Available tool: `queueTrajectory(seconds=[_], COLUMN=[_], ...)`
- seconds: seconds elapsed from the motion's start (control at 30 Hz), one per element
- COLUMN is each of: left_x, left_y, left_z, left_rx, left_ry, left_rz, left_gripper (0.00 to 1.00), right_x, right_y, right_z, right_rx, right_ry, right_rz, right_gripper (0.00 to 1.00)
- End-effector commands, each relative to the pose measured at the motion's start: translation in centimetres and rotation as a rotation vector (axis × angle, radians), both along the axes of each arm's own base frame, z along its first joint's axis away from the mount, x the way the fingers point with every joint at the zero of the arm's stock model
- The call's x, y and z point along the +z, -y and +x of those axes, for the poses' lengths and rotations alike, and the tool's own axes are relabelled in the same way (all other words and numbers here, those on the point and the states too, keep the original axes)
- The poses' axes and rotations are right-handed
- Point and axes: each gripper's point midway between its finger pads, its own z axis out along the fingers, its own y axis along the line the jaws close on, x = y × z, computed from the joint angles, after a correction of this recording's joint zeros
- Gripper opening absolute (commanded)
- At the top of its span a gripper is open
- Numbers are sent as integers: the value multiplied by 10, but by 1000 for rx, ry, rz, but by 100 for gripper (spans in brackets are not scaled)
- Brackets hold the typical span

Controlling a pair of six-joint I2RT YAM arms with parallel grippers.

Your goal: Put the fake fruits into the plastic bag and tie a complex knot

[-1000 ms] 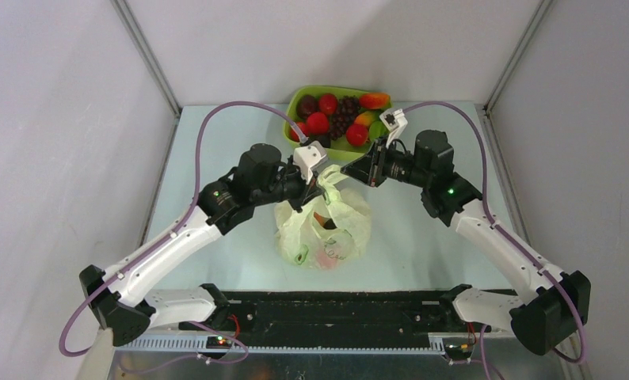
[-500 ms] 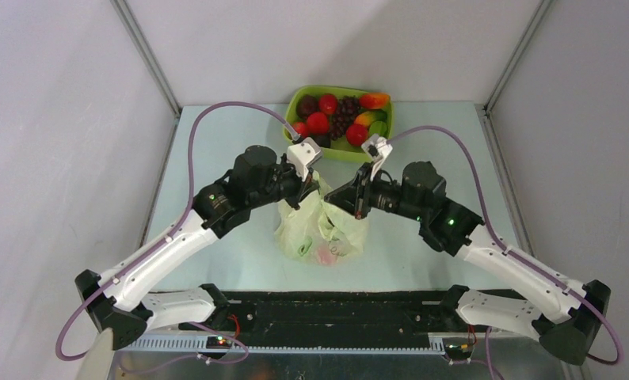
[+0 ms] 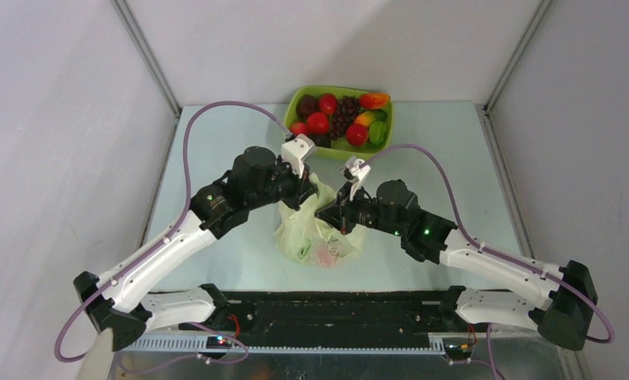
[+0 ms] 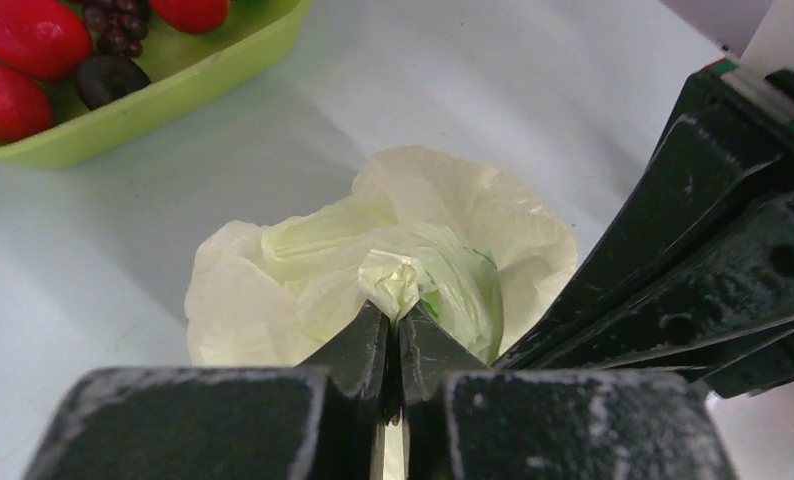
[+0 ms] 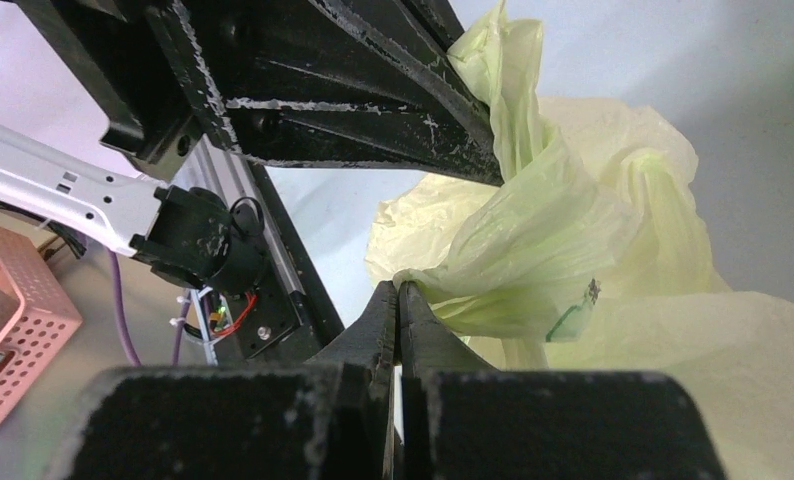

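Observation:
The pale yellow-green plastic bag (image 3: 319, 236) stands mid-table, with reddish fake fruits (image 3: 325, 253) showing faintly through it. My left gripper (image 4: 393, 312) is shut on a bunched piece of the bag's top (image 4: 393, 278); from above it (image 3: 307, 190) sits at the bag's far side. On the bag's right, my right gripper (image 5: 398, 290) is shut on a fold of the bag (image 5: 513, 270), and the top view shows it (image 3: 322, 215) there too. I cannot make out a knot. More fake fruits (image 3: 339, 117) lie in the tray: red apples (image 4: 28, 35), a plum (image 4: 108, 78) and grapes.
The lime-green tray (image 3: 351, 153) stands at the table's far edge, just behind the bag, with its rim (image 4: 173, 95) close to my left gripper. The two grippers nearly touch above the bag. A pink perforated basket (image 5: 13, 330) sits off the table's near side.
My right arm has swung left and down to the bag and shut on a fold of it. My left gripper has shifted slightly left and back, still holding the bag's top.

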Motion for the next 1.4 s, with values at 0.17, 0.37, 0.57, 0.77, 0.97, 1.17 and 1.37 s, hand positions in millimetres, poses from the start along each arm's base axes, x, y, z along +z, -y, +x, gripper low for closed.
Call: queueTrajectory(seconds=[0.17, 0.37, 0.57, 0.77, 0.97, 1.17, 1.37], left_x=[5, 5, 8, 13, 13, 8, 2], left_y=[2, 7, 10, 4, 10, 15, 19], left_z=[-11, -20, -22, -20, -23, -22, -21], left_rx=[56, 16, 3, 35, 7, -5, -20], left_ry=[-241, -312, -334, -309, -334, -356, -376], left_rz=[-251, -312, -335, -341, -358, -345, -327], left_gripper=[11, 18, 27, 25, 33, 37, 33], right_x=[6, 1, -1, -2, -3, -4, -7], right_y=[-11, -13, -14, -13, -14, -15, -16], right_z=[3, 2, 1, 0, 0, -1, -4], right_rx=[15, 22, 29, 31, 35, 42, 56], right_ry=[92, 104, 108, 112, 118, 124, 138], right_rz=[11, -7, -15, -22, -27, -33, -48], right_gripper=[0, 0, 0, 0, 0, 0, 0])
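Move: Just behind and below the left fingers, which still hold the bag's bunched end almost shut, the bag handle in the right fingertips lies about 5 cm back, 1 cm right and 2 cm lower. From the left hand, the bag's fruit-filled body is some 12 cm back, 2 cm right and 15 cm down, and the green basket is roughly 20 cm ahead, 7 cm right and 18 cm down. The right hand already has that handle between its pads. Opening to about a third, the left fingers loosen from the bunched plastic as the hand draws back about 2 cm and slightly right, towards the right fingertips; it dips 2 cm, rises most of the way again, then sinks a little. Its wrist rolls some 25 degrees, counter-clockwise seen from behind the hand. The right hand stays shut on the handle, easing just over 1 cm left and down. ##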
